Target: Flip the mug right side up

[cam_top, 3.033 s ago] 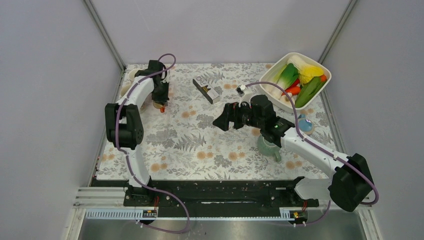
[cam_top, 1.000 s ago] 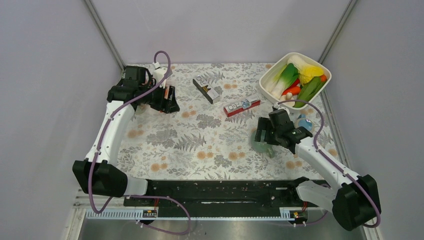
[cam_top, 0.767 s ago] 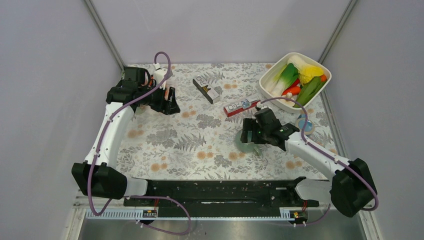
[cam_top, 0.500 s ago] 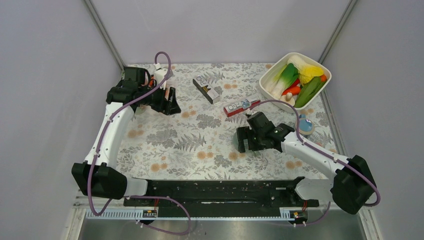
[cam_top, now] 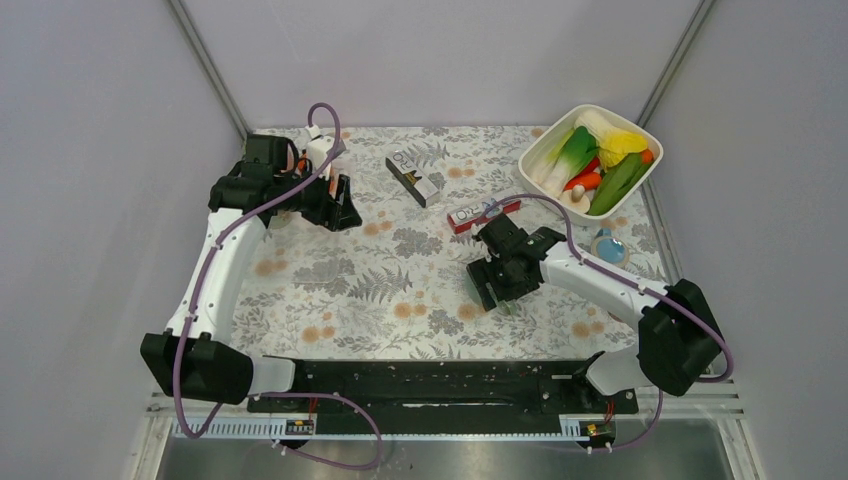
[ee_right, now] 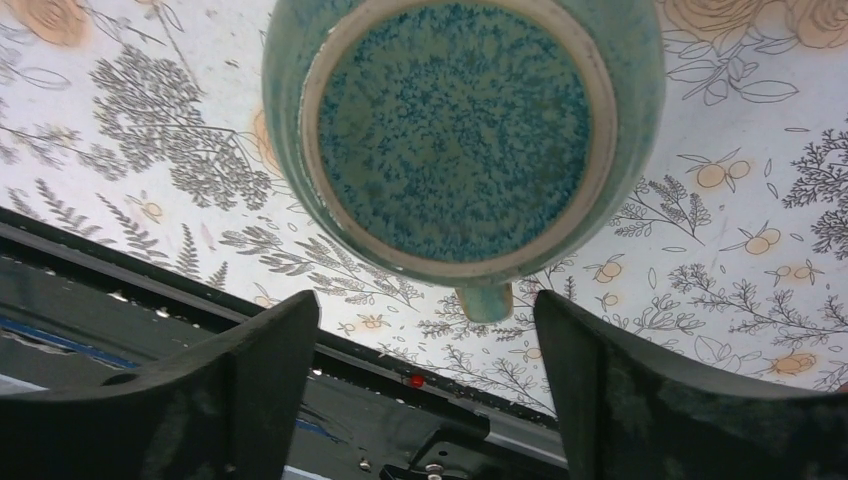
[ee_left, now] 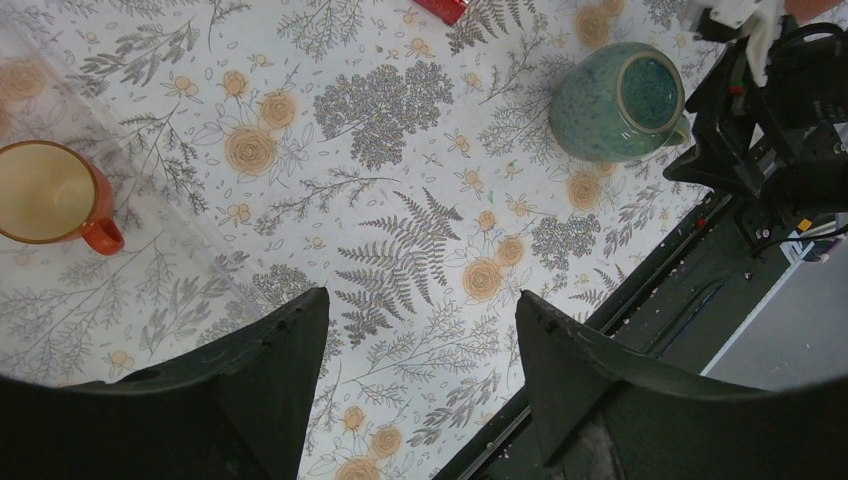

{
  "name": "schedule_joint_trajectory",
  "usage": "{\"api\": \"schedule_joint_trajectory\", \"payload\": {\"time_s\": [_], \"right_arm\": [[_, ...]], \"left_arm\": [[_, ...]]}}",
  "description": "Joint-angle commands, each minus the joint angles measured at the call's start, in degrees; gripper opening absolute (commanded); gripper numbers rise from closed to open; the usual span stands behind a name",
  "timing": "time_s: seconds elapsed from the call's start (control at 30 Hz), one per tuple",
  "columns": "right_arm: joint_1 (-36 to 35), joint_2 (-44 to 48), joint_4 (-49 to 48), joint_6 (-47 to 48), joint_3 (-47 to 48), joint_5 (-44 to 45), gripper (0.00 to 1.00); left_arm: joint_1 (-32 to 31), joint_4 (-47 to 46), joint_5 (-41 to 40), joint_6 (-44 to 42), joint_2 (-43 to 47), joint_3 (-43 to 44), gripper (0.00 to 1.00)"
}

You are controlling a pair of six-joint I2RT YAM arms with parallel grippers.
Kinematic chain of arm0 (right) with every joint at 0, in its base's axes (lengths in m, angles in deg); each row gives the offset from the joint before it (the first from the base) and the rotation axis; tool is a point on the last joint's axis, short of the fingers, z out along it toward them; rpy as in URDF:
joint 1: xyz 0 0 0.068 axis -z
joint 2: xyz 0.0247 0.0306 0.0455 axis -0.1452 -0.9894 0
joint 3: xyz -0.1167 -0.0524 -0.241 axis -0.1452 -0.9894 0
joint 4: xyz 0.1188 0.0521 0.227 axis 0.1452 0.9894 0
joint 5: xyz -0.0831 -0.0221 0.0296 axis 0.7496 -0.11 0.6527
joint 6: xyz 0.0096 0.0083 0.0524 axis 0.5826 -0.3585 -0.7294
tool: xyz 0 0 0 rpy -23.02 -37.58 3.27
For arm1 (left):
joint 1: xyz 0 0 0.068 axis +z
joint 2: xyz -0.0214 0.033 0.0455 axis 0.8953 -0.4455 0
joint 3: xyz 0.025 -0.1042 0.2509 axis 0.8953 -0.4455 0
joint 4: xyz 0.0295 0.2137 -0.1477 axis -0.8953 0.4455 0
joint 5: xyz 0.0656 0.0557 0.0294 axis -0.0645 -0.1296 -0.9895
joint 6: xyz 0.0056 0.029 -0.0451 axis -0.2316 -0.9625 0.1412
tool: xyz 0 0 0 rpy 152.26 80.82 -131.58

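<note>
The mug (ee_right: 460, 130) is green, with a speckled blue round face ringed in beige turned up at the right wrist camera and its handle (ee_right: 483, 300) towards the table's near edge. Whether that face is mouth or base I cannot tell. It also shows at the upper right of the left wrist view as the mug (ee_left: 620, 100). My right gripper (ee_right: 422, 300) hovers above it, open, one finger on each side of the handle and touching nothing. From above, the right gripper (cam_top: 505, 275) covers the mug. My left gripper (ee_left: 420, 298) hangs open and empty at the far left (cam_top: 335, 205).
An orange cup (ee_left: 45, 190) stands upright below the left gripper. A white basin (cam_top: 655, 150) of vegetables sits at the back right. A red toothpaste box (cam_top: 485, 213), a dark carton (cam_top: 413, 177) and a small blue item (cam_top: 608, 247) lie on the floral cloth. The black rail (cam_top: 440, 385) runs along the near edge.
Over the last second the right gripper swung left toward the table's middle, the green mug shifted left with it, and the jaws narrowed a little. The left arm moved only slightly.
</note>
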Motion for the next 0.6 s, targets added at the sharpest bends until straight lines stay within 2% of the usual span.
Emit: {"api": "schedule_joint_trajectory", "payload": {"time_s": [0.0, 0.13, 0.3, 0.47, 0.5, 0.57], "right_arm": [[-0.6, -0.6, 1.9, -0.3, -0.1, 0.7, 0.74], [-0.9, -0.9, -1.7, -3.2, -2.0, 1.0, 0.74], [-1.8, -3.4, -6.1, -6.2, -3.7, 7.1, 0.58], [-1.8, -3.2, -9.4, -7.6, -5.1, 11.8, 0.46], [-1.8, -2.8, -10.5, -7.6, -5.6, 12.2, 0.4], [-1.8, -2.0, -12.5, -7.2, -6.5, 11.7, 0.14]], "left_arm": [[0.2, -1.0, 2.0, -2.0, 3.4, 0.9, 0.72], [0.2, -1.0, 2.3, -2.1, 3.2, 1.6, 0.72], [0.2, -1.1, 2.3, -1.8, 2.9, 1.6, 0.72], [0.2, -1.0, 1.5, -1.8, 3.2, 1.6, 0.72], [0.2, -1.0, 1.5, -1.9, 3.2, 1.5, 0.72], [0.2, -1.0, 1.5, -1.6, 3.3, 1.4, 0.72]]}}
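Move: Just back of the upturned green mug, the open right hand has the mug's middle about 6 cm ahead, 1 cm to its left and 3 cm below, with the handle sticking back towards the fingers. The red box lies some 17 cm ahead and 3 cm left of this hand; the blue mug stands around 20 cm right and 9 cm ahead. From the left hand, the green mug is roughly 23 cm right, 4 cm back and 21 cm below. Sinking about 3 cm beside the green mug's handle, the right hand first eases back a little, then comes forward about 1.5 cm towards the mug. Its fingers close from nearly wide open to about a third, narrowing around the handle; whether both pads already touch it can't be seen. The wrist turns slightly clockwise. ##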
